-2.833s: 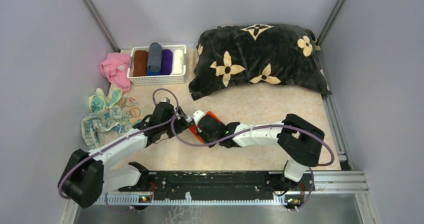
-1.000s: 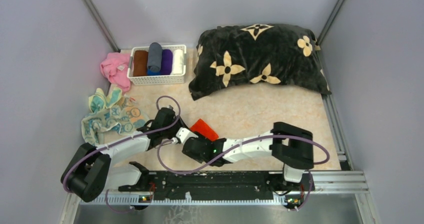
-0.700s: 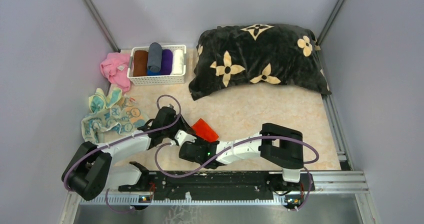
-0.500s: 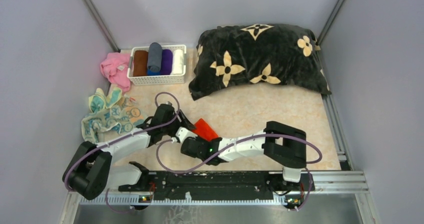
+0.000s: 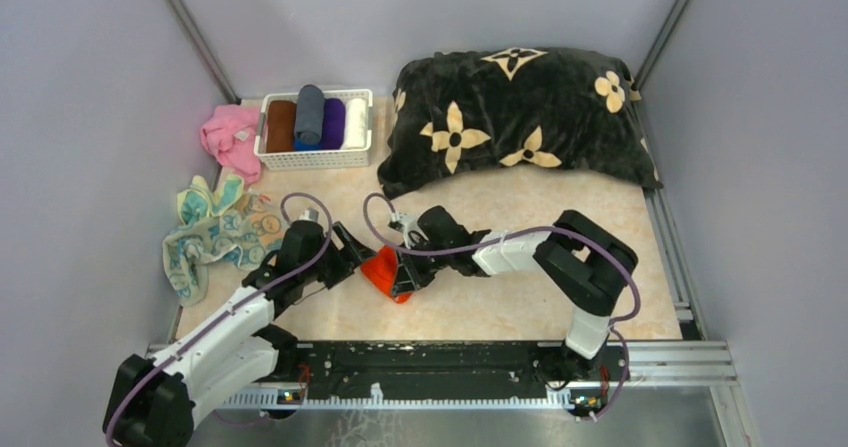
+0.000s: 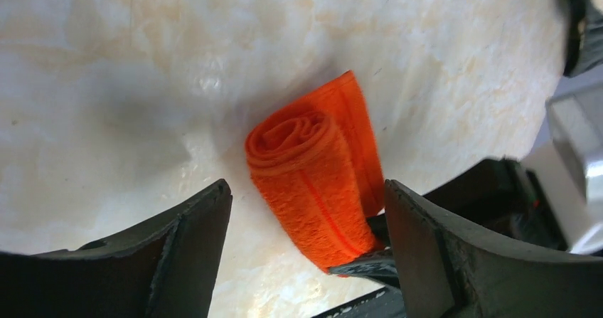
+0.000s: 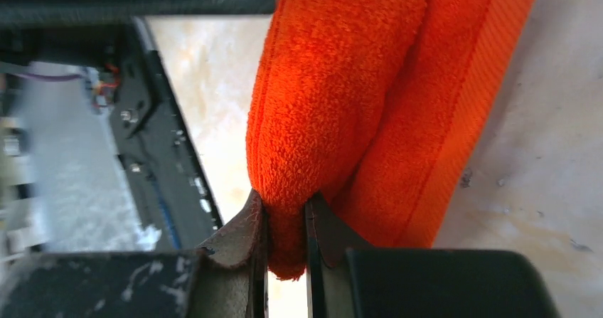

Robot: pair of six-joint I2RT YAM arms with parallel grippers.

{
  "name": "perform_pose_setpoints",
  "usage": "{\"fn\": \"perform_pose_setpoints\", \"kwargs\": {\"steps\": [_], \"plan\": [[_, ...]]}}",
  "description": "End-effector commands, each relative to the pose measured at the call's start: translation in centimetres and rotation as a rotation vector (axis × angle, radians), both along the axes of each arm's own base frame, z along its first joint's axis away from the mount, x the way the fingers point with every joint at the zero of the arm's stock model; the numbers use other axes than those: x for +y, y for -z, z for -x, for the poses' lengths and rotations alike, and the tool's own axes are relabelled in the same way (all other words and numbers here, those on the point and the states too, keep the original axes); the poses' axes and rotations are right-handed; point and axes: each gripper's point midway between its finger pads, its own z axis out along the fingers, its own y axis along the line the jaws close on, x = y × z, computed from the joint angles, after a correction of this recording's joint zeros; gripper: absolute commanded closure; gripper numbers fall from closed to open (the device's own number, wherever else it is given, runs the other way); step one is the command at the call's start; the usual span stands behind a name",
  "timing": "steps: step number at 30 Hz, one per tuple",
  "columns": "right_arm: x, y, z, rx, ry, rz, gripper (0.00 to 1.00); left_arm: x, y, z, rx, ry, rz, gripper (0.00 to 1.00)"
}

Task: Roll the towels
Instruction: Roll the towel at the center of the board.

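The orange-red towel [image 5: 385,267] lies rolled on the tabletop in front of both arms. In the left wrist view the towel [image 6: 313,183] shows its spiral end and a loose flap along its side. My left gripper [image 6: 307,190] stands open, its fingers [image 6: 192,240] on either side of the roll and apart from it; it is just left of the towel [image 5: 350,257]. My right gripper [image 7: 286,218] is shut on the end of the towel roll [image 7: 334,97], reaching from the far side [image 5: 405,265]. A crumpled heap of pale yellow and teal towels [image 5: 215,229] lies at the left.
A white basket [image 5: 268,152] with several rolled cloths stands at the back left, a pink cloth [image 5: 228,137] beside it. The big black cushion with cream flowers [image 5: 515,117] fills the back right. The black base rail [image 5: 430,362] runs along the near edge.
My left gripper is open as before and close to where it was. My right arm has swung round to the far side and shut on the towel roll, which has shifted slightly nearer and to the left.
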Motion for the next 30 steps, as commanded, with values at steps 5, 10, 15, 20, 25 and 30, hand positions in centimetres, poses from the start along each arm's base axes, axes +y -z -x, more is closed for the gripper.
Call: {"fn": "perform_pose_setpoints", "kwargs": {"steps": [5,10,15,20,25,30], "plan": [[-0.2,-0.4,2.2,0.478,-0.015,-0.251,1.0,-1.6,2.5,1.4,0.097,0.063,0.071,0.24],[-0.8,0.8,1.7,0.537,0.051,-0.255,0.97,-2.2,4.8,1.5,0.165,0.093,0.054,0.36],[-2.1,0.8,0.9,0.396,0.098,-0.156,0.79,-1.5,7.0,1.8,0.217,0.089,-0.012,0.48],[-3.9,-1.1,-1.1,0.148,0.175,-0.002,0.47,-0.8,8.2,2.2,0.245,0.088,-0.07,0.51],[-4.8,-4.0,-2.4,-0.171,0.231,0.148,0.38,-0.4,8.5,2.3,0.251,0.085,-0.103,0.51],[-4.1,-6.6,-2.5,-0.457,0.243,0.248,0.37,-0.3,8.4,2.1,0.251,0.088,-0.121,0.51]]}}
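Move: The rolled part of the orange towel has its middle about 4 cm to my left hand's right, 4 cm back and 5 cm below; its far-left end is nearer, level ahead and 3 cm right. My right hand still pinches the near-right end, with the roll's middle some 3 cm ahead, 3 cm left and 1 cm below. From my left hand, the patterned towel lies about 27 cm left and 4 cm ahead, the basket 10 cm left and 25 cm ahead. Keeping its pinch on the near-right end, my right hand twists nearly in place, some 30 degrees, rolling the top over forward. Meanwhile my left hand sinks about 5 cm, swinging slightly back and then forward and right, and narrows its fingers around the roll's far-left end. Then my right fingers open and let go, and that hand withdraws up and a little right, its wrist turning back. ##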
